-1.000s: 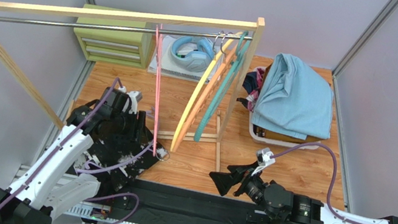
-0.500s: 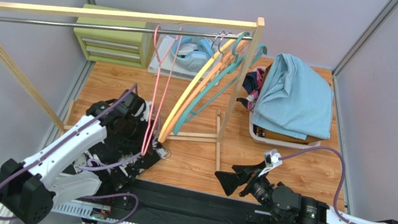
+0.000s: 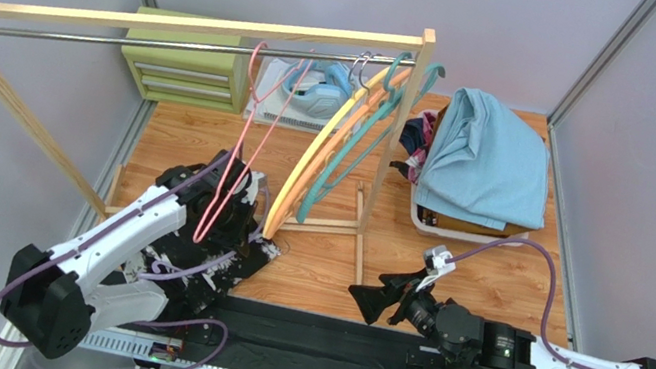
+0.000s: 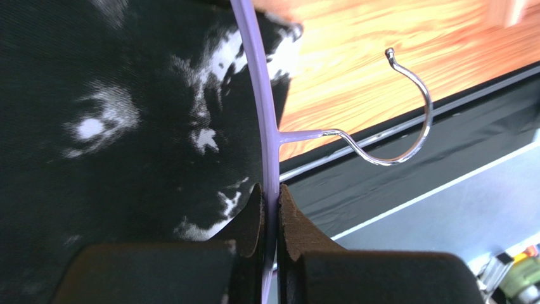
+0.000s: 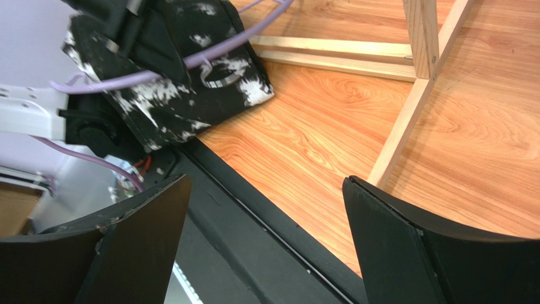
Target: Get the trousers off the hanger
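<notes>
The black trousers with white speckles (image 3: 223,257) lie crumpled on the wooden floor under my left arm, and also show in the left wrist view as trousers (image 4: 127,126) and in the right wrist view as trousers (image 5: 184,107). A thin light purple hanger (image 3: 255,101) stands tilted above them, its metal hook (image 4: 409,126) low near the floor. My left gripper (image 3: 241,210) is shut on the hanger's bar (image 4: 264,95) just below the hook's stem. My right gripper (image 3: 373,299) hovers wide open over the floor's near edge, holding nothing.
A wooden rack (image 3: 178,21) carries yellow, orange and teal hangers (image 3: 349,148). Its leg (image 5: 405,126) stands close ahead of my right gripper. A white basket (image 3: 456,231) at the right holds light blue trousers (image 3: 493,163) piled on others. Green drawers (image 3: 190,69) and headphones (image 3: 315,81) sit behind.
My left gripper has closed onto the light purple hanger. The pink hanger has swung and tilted leftward, and the left arm has shifted right. The right gripper barely moved.
</notes>
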Motion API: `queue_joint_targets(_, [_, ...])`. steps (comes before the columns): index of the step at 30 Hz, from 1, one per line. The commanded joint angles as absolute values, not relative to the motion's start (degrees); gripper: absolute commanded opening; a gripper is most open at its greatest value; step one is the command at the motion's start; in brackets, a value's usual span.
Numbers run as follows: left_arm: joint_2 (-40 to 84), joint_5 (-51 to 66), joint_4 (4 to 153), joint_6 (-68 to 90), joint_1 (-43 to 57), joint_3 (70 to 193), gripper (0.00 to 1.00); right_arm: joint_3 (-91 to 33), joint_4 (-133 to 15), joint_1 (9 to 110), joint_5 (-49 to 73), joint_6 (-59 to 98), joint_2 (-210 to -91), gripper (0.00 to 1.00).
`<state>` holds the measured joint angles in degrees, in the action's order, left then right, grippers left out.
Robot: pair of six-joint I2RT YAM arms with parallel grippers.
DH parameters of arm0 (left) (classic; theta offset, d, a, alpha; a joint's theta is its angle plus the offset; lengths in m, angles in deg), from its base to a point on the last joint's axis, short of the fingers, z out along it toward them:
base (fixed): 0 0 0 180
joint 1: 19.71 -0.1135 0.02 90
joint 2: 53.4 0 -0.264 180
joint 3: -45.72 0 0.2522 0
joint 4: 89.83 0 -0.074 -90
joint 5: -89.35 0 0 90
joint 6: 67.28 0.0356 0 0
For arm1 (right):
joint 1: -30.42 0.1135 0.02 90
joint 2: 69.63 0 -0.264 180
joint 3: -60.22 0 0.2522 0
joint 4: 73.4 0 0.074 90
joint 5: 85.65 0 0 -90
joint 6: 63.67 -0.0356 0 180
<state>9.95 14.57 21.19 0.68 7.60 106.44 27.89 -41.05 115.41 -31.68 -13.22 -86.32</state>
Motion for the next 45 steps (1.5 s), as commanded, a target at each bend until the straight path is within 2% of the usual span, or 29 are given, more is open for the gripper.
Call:
queue_joint_targets(1, [3.6,20.0,21.0,-5.0,5.3,109.2,0.0,26.0,-46.4,115.4,-30.1,-8.8,-90.9,0.96])
queue_joint_targets(10, [-8.0,29.1,28.9,-17.3,-4.4,111.3,0.0,21.4,-60.6,115.4,-29.1,4.3,-106.5,0.97])
queue_joint_targets(13, [-9.7,29.8,33.6,-24.0,-4.5,111.7,0.0,21.8,-71.2,115.5,-29.8,8.9,-114.4,0.97])
queue_joint_targets(17, [-13.7,30.5,41.2,-34.7,-4.5,110.3,0.0,25.0,-97.3,115.9,-31.7,15.5,-126.6,0.96])
queue_joint_targets(21, [-17.1,29.4,44.7,-42.6,-4.5,110.1,0.0,19.7,-105.8,117.4,-30.6,19.7,-140.5,0.97])
queue_joint_targets(23, [-18.2,28.6,44.8,-44.9,-4.5,111.0,0.0,17.1,-109.9,118.2,-29.8,20.5,-143.8,0.97])
queue_joint_targets(30, [-18.2,27.0,42.0,-46.7,-4.4,114.0,0.0,9.7,-111.2,119.3,-21.4,23.7,-151.8,0.99])
queue_joint_targets(36, [-20.5,24.8,42.0,-50.7,-4.4,112.3,0.0,6.8,-114.9,119.5,-19.4,27.9,-157.2,0.99])
queue_joint_targets(45, [-21.7,23.6,41.1,-52.5,-4.5,111.8,0.0,0.9,-119.5,123.0,-23.9,34.4,-165.6,1.0])
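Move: My left hand already pinches the purple hanger; the black-and-white trousers' middle is about 8 cm to its left, level fore and aft, and 5 cm below. The pink hanger hangs some 8 cm ahead and 25 cm above it, the yellow one equally far ahead and up but about 13 cm right. From my right hand those trousers lie some 37 cm left, 5 cm ahead, 12 cm below; the rack's right foot is about 14 cm ahead, 4 cm left. Keeping my left fingers shut on the purple hanger, I lift it about 20 cm with the trousers on it, edging slightly forward, and roll the wrist up from pointing down to forward-right. Meanwhile my right hand sweeps some 25 cm left towards the trousers' near right part, wide open, its fingers turning to point level and mostly left; touch can't be seen. ##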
